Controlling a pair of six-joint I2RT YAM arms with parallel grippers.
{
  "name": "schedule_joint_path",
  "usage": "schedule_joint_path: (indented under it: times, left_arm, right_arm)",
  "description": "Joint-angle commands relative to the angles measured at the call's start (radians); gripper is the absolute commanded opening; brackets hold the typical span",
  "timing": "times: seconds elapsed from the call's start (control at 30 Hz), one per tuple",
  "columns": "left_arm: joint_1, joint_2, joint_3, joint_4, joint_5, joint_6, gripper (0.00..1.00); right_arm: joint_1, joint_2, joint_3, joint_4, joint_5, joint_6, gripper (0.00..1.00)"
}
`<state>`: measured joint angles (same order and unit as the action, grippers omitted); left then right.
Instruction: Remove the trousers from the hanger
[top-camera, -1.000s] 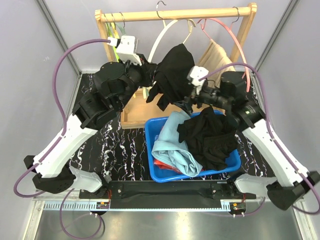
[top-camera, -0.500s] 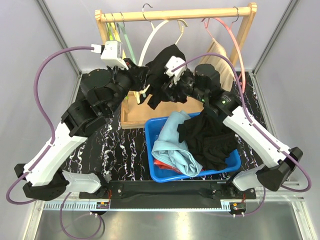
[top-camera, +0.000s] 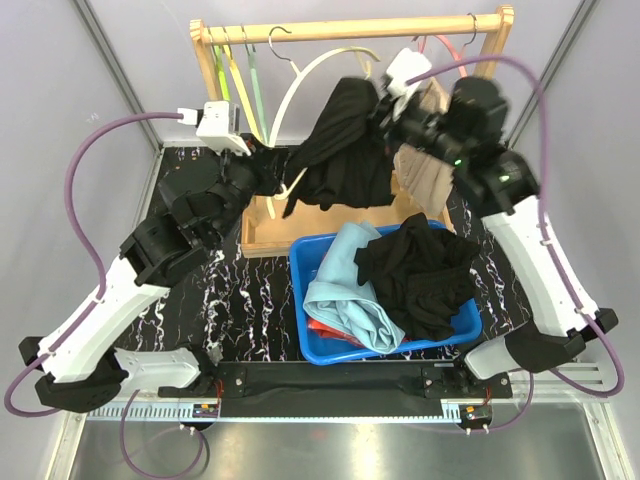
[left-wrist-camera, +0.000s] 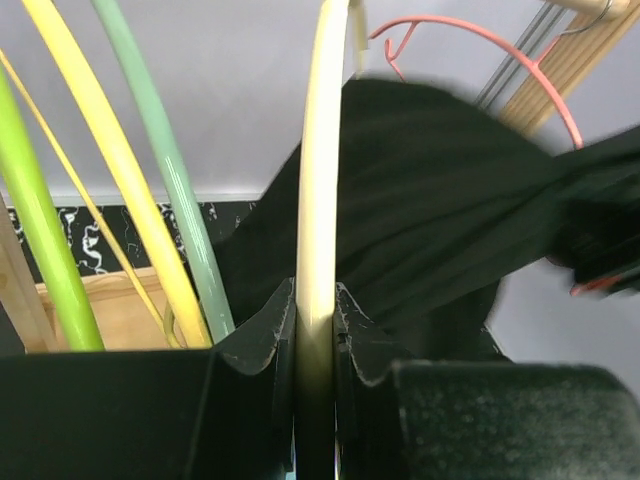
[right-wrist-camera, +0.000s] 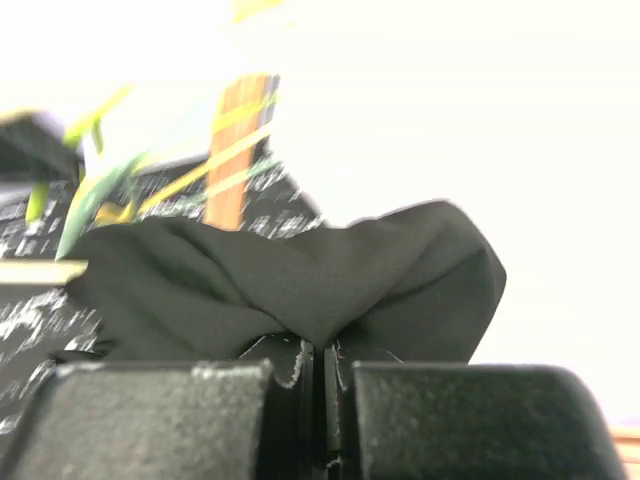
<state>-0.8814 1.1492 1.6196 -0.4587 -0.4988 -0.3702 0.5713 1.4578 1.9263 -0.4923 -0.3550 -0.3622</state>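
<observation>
A cream hanger (top-camera: 300, 90) hangs from the wooden rail, with a black pair of trousers (top-camera: 340, 150) draped over it. My left gripper (top-camera: 268, 172) is shut on the hanger's lower arm. In the left wrist view the cream hanger (left-wrist-camera: 322, 200) runs straight up between the jaws of the left gripper (left-wrist-camera: 315, 300), with the black trousers (left-wrist-camera: 440, 200) just beyond. My right gripper (top-camera: 385, 100) is high by the rail, at the top of the trousers. In the right wrist view the right gripper (right-wrist-camera: 318, 345) is shut on a fold of the black trousers (right-wrist-camera: 300, 280).
The wooden rack (top-camera: 350, 28) also carries green and yellow hangers (top-camera: 240, 80) and a pink hanger (top-camera: 455, 45) with beige trousers (top-camera: 425, 170). A blue bin (top-camera: 312, 310) in front holds light blue trousers (top-camera: 345, 285), another black pair (top-camera: 420, 275) and red cloth (top-camera: 325, 335).
My right gripper has risen up to the top of the black trousers and shut on them. The trousers are pulled up towards the rail. The left arm shifted slightly left, still holding the hanger.
</observation>
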Motion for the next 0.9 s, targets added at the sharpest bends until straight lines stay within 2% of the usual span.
schedule_joint_path:
  times: [0.0, 0.23, 0.37, 0.5, 0.7, 0.87]
  left_arm:
    - [0.002, -0.020, -0.024, 0.114, -0.066, 0.020, 0.00]
    - [0.002, 0.020, -0.035, 0.092, -0.078, 0.051, 0.00]
    - [0.002, 0.021, -0.043, 0.084, -0.086, 0.065, 0.00]
    - [0.002, 0.017, -0.041, 0.080, -0.093, 0.076, 0.00]
    - [0.002, 0.015, -0.017, 0.075, -0.109, 0.119, 0.00]
    - [0.002, 0.026, 0.011, 0.068, -0.113, 0.148, 0.00]
  right_arm:
    - [-0.056, -0.008, 0.209, 0.015, -0.104, 0.025, 0.00]
    - [-0.065, 0.059, 0.570, -0.037, -0.061, 0.028, 0.00]
    - [-0.068, 0.073, 0.700, -0.077, -0.010, -0.003, 0.00]
    - [-0.070, 0.055, 0.721, -0.132, 0.008, -0.037, 0.00]
    - [-0.077, -0.033, 0.652, -0.229, -0.006, -0.087, 0.00]
    - [-0.082, -0.045, 0.746, -0.279, 0.033, -0.096, 0.00]
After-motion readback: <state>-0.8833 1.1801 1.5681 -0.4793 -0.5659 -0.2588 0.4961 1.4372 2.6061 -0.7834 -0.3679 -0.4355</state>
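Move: My right hand already pinches the black trousers, whose middle hangs some 6 cm to its left, 2 cm back and 7 cm below. The cream hanger's middle lies about 9 cm left of that hand and 3 cm ahead. The blue box sits roughly 14 cm back, 5 cm right and 45 cm down; the beige trousers hang 6 cm ahead, 9 cm right and 12 cm lower. From my left hand, gripping the hanger, its middle is about 7 cm right and 3 cm ahead. I sweep my right hand fast up some 20 cm, drawing it back about 12 cm and right about 10 cm, away from the cream hanger with the black trousers still pinched, fingertips tipping up; near the top I ease down a little. My left hand keeps its grip on the hanger, sinking about 4 cm, edging slightly forward and rolling its left side up. ##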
